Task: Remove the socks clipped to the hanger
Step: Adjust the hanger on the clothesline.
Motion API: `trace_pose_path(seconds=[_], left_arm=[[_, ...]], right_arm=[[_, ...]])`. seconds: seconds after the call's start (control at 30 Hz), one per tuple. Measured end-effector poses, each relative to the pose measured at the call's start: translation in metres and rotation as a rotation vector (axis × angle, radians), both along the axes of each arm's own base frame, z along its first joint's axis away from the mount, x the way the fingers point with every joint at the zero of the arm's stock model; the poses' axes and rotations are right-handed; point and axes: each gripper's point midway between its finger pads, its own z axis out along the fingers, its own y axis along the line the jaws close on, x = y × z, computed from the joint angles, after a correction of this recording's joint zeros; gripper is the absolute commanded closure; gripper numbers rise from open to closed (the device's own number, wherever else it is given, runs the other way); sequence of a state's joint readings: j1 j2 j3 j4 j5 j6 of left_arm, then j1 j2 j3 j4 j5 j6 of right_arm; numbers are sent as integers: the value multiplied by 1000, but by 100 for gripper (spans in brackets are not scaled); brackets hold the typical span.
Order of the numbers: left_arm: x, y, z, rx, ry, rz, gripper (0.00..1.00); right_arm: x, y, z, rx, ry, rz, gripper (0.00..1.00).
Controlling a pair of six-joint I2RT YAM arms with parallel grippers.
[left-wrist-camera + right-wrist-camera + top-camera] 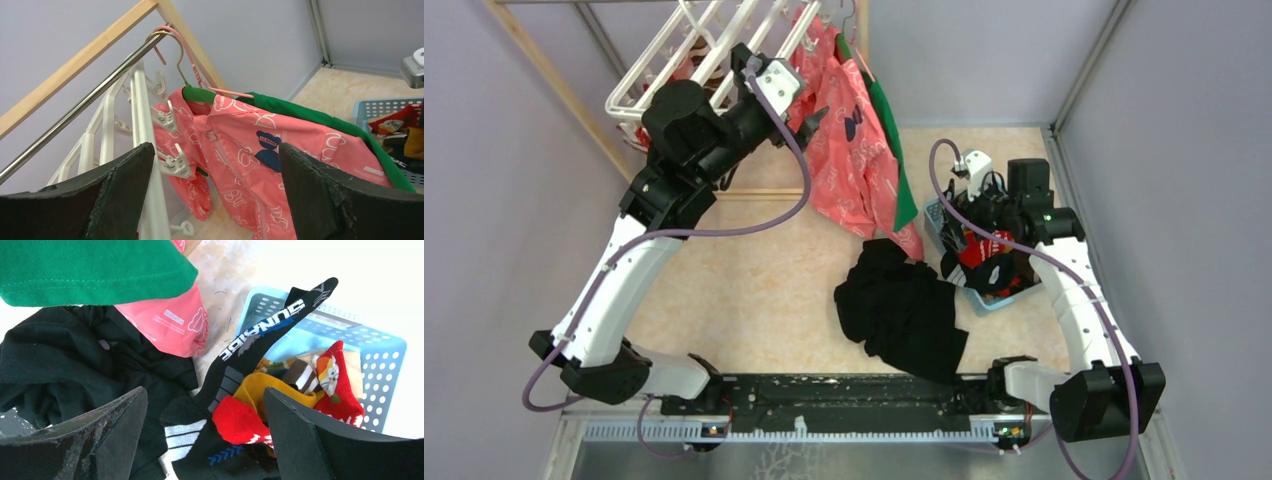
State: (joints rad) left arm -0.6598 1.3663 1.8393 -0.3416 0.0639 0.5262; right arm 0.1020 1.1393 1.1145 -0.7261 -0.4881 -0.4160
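The white hanger (686,52) hangs at the back left, and a bit of red cloth shows under its bars. My left gripper (812,118) is raised beside its right end. In the left wrist view the left gripper (215,150) is open and holds nothing, with the hanger's bars (142,115) and a bare clip (175,162) by the left finger. My right gripper (969,245) hovers open over the blue basket (387,357). Below the right gripper (205,392) lie loose socks: a black sock (245,355), a red sock (240,422), a mustard sock (260,390) and a red cat-print sock (342,385).
A pink printed shirt (849,150) and a green garment (902,190) hang on wire hangers just right of the rack. A black cloth heap (904,310) lies mid-table, left of the basket (1024,290). A wooden frame post (554,80) and a metal rail (75,110) carry the hangers. Walls close in at both sides.
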Motion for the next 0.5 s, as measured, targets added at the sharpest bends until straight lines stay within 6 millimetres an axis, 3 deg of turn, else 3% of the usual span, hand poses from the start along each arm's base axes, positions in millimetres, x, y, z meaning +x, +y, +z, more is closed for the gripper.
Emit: trace_pose_path(seconds=[0.23, 0.5], left_arm=[[-1, -11, -2, -23, 18, -51, 1], [31, -55, -9, -61, 81, -127, 1]], right_arm=[[0, 0, 0, 1, -1, 0, 14], [-1, 1, 1, 5, 0, 4, 14]])
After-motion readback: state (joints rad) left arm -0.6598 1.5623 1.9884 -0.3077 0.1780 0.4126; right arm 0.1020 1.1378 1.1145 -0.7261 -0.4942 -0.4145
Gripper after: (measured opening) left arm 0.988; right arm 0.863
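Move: The white hanger's middle lies about 13 cm left and 4 cm ahead of the open left hand, slightly below it; its right rail is much closer. The clothesline runs some 12 cm straight ahead and 8 cm higher. The pink shirt hangs about 10 cm right, 6 cm ahead and 18 cm down. From the right hand over the basket, the hanger is roughly 42 cm left, 22 cm ahead and 30 cm up. The left hand swings about 5 cm right, then also forward, from the hanger towards the shirt, fingers wide open. ##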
